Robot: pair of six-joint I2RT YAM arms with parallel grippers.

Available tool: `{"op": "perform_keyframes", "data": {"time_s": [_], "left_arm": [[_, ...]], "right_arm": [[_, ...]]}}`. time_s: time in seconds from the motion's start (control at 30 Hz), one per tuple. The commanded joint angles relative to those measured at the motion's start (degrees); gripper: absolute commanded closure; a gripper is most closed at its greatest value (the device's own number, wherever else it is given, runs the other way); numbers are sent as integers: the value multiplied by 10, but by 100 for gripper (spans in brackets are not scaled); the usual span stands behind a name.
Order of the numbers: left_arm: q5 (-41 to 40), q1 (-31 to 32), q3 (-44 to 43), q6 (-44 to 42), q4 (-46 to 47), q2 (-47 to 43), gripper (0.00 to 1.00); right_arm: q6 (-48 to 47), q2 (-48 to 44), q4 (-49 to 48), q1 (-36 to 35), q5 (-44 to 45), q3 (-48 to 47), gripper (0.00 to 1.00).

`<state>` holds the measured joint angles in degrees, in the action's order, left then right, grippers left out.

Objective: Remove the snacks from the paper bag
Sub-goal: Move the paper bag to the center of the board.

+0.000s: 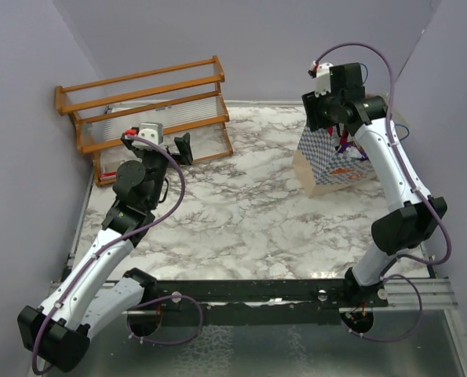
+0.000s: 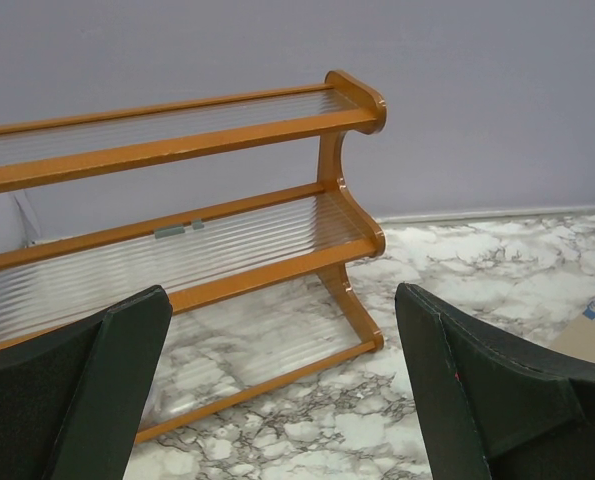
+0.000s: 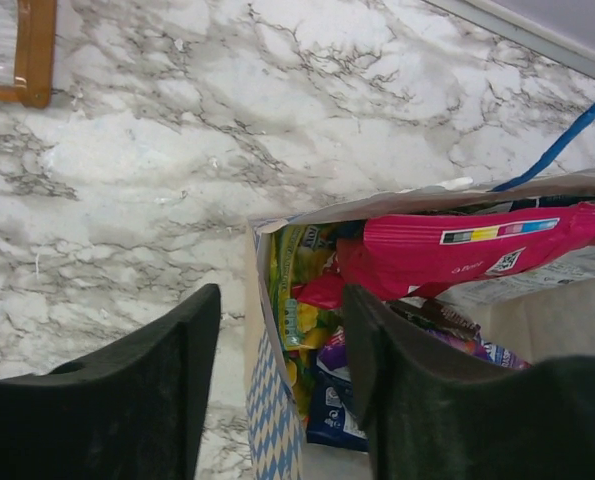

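The paper bag (image 1: 324, 163) stands upright at the right of the marble table, its checkered side toward me. In the right wrist view its mouth is open and holds the snacks: a magenta-pink packet (image 3: 457, 255) on top, a yellow-green pack (image 3: 305, 300), a blue packet (image 3: 329, 412) and a dark purple one (image 3: 335, 356). My right gripper (image 1: 325, 124) is open right above the bag's mouth (image 3: 282, 295). It straddles the checkered side wall (image 3: 273, 415), with one finger outside and one inside. My left gripper (image 1: 161, 144) is open and empty near the rack (image 2: 282, 300).
A wooden rack (image 1: 151, 110) with ribbed clear shelves stands at the back left; it fills the left wrist view (image 2: 227, 200). The bag's blue cord handle (image 3: 559, 148) hangs over its far edge. Lilac walls close in the table at the back and sides.
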<state>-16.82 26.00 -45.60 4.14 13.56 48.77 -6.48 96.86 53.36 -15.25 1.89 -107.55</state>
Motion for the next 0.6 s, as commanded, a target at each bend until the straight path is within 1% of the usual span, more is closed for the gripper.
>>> {"op": "perform_keyframes", "data": {"time_s": [0.0,0.13,0.27,0.4,0.5,0.57], "left_arm": [[16,4,0,3,16,0,1],[17,4,0,3,16,0,1],[17,4,1,3,17,-1,1],[17,4,1,3,17,0,1],[18,4,1,3,17,0,1],[19,5,1,4,18,0,1]], "right_arm": [[-23,23,9,4,-19,-28,52],[-29,44,9,3,-56,-59,54],[-34,60,9,1,-78,-77,59],[-35,76,20,-5,-78,-96,70],[-33,77,17,-9,-74,-93,85],[-33,81,19,-18,-77,-99,86]]}}
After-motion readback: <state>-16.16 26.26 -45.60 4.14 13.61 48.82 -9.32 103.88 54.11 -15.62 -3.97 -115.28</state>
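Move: The right hand's open fingers straddle the paper bag's left wall. The stretch of rim by the far left corner, where they will shut, lies some 3 cm ahead and 2 cm left, about level in height. The red snack pack stands about 8 cm to the hand's right, level with it and 4 cm down; the far blue handle is roughly 9 cm right and 5 cm ahead. From the left hand that rim is about 13 cm ahead, 34 cm right, 9 cm lower. The right hand slides forward and to its left in about equal parts, some 3.5 cm in all and nearly level, along the paper bag's left wall to its far left corner, the wrist turning a little counter-clockwise (about 5 degrees) with the fingers still slanting forward and down. As it goes, the fingers draw in from a bit over half open to nearly shut, one outside the wall and one inside, coming to pinch the rim by the corner. ##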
